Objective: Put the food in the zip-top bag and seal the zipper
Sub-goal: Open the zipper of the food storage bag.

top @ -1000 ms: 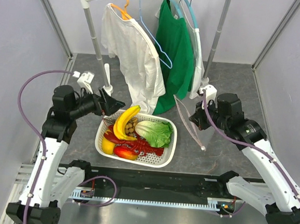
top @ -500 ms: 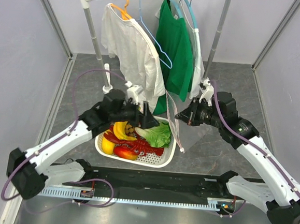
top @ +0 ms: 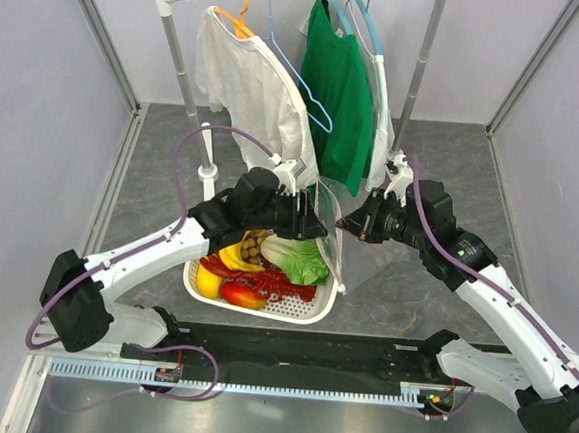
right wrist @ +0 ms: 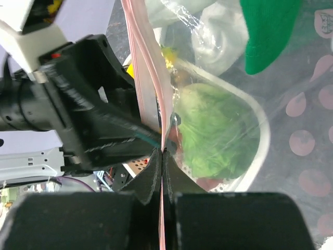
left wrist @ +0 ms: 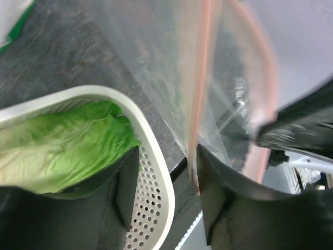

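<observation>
The zip-top bag [top: 363,256] hangs clear and floppy beside the basket. My right gripper [top: 344,224] [right wrist: 162,155] is shut on the pink zipper [right wrist: 149,78] at its mouth edge. My left gripper [top: 315,225] [left wrist: 166,190] is open at the same edge, and the zipper [left wrist: 200,83] runs down along the inner face of its right finger. The food lies in the white basket [top: 325,302]: banana [top: 228,259], lettuce [top: 298,258] [left wrist: 67,151], lobster [top: 279,282], mango [top: 243,295], lemon [top: 207,283] and longan bunch [top: 254,244].
A clothes rack [top: 184,68] stands at the back with a white shirt [top: 253,103] and a green shirt [top: 340,90] hanging just behind the bag. The basket rim [left wrist: 156,172] lies directly under my left gripper. Grey walls enclose both sides.
My left arm has swung right from the basket's left side, across it, to the bag's mouth, and its jaws have narrowed. My right gripper has carried the bag a little leftward.
</observation>
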You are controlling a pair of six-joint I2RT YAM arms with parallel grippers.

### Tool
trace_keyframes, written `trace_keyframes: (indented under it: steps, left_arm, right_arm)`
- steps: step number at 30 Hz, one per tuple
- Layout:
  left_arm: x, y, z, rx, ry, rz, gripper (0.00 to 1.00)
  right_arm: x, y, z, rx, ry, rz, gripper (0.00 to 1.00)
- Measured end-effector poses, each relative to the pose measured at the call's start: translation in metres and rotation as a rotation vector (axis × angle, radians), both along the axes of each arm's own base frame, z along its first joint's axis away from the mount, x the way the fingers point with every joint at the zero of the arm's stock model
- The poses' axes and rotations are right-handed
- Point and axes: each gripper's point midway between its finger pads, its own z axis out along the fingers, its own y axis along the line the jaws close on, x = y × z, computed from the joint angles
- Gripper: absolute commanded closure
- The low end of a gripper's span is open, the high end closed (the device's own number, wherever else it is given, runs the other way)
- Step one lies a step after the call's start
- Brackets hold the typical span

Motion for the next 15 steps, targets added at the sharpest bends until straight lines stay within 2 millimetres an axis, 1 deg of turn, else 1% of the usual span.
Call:
trace_keyframes:
  steps: [2,3,5,6,7,9,10,11,15]
  left_arm:
    - [0.002,0.001,-0.011,0.031,0.023,0.016,0.75]
    - [0.002,0.003,-0.015,0.044,0.031,0.020,0.88]
    - [0.001,0.004,-0.019,0.060,0.041,0.017,0.97]
    - [0.001,0.004,-0.019,0.064,0.041,0.013,0.98]
    - [0.001,0.003,-0.017,0.061,0.039,0.009,0.98]
    - [0.001,0.000,-0.009,0.045,0.031,0.000,0.98]
    - [0.001,-0.002,-0.004,0.034,0.028,-0.010,0.98]
    - [0.001,-0.004,0.001,0.022,0.024,-0.016,0.98]
    - [0.001,-0.015,0.017,-0.024,0.021,-0.040,0.98]
  right_arm:
    - [0.000,-0.003,0.001,-0.006,-0.007,-0.010,1.00]
    - [0.000,-0.005,0.000,-0.014,-0.009,-0.018,1.00]
    - [0.002,-0.013,-0.005,-0.054,-0.016,-0.047,1.00]
    - [0.003,-0.018,-0.009,-0.081,-0.020,-0.066,0.97]
    - [0.005,-0.023,-0.013,-0.110,-0.024,-0.083,0.90]
    - [0.007,-0.030,-0.019,-0.155,-0.028,-0.101,0.82]
    - [0.008,-0.032,-0.021,-0.171,-0.034,-0.105,0.75]
    - [0.009,-0.033,-0.021,-0.180,-0.042,-0.106,0.64]
    - [0.012,-0.030,-0.026,-0.206,-0.053,-0.090,0.64]
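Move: The zip-top bag's left zipper lip already lies between my half-open left fingers, about 1 cm to the right of and below that hand. Beneath that hand, the lettuce sits some 4 cm left, 3 cm back and 15 cm down; the basket's middle is about 12 cm left, 6 back and 18 down. My right fingers are already shut on the right lip, and the left lip is about 4 cm left of that hand, 1 cm back and roughly level. I dip my left hand about 2 cm and close its fingers, pinching the left lip of the zipper, then lift it some 3.5 cm, easing slightly to the right. My right hand goes about 3 cm to the right and nearly as far down, a little forward, its left side tipping down some 10 degrees, and only then opens a third of the way, ending its pinch on the right lip. ##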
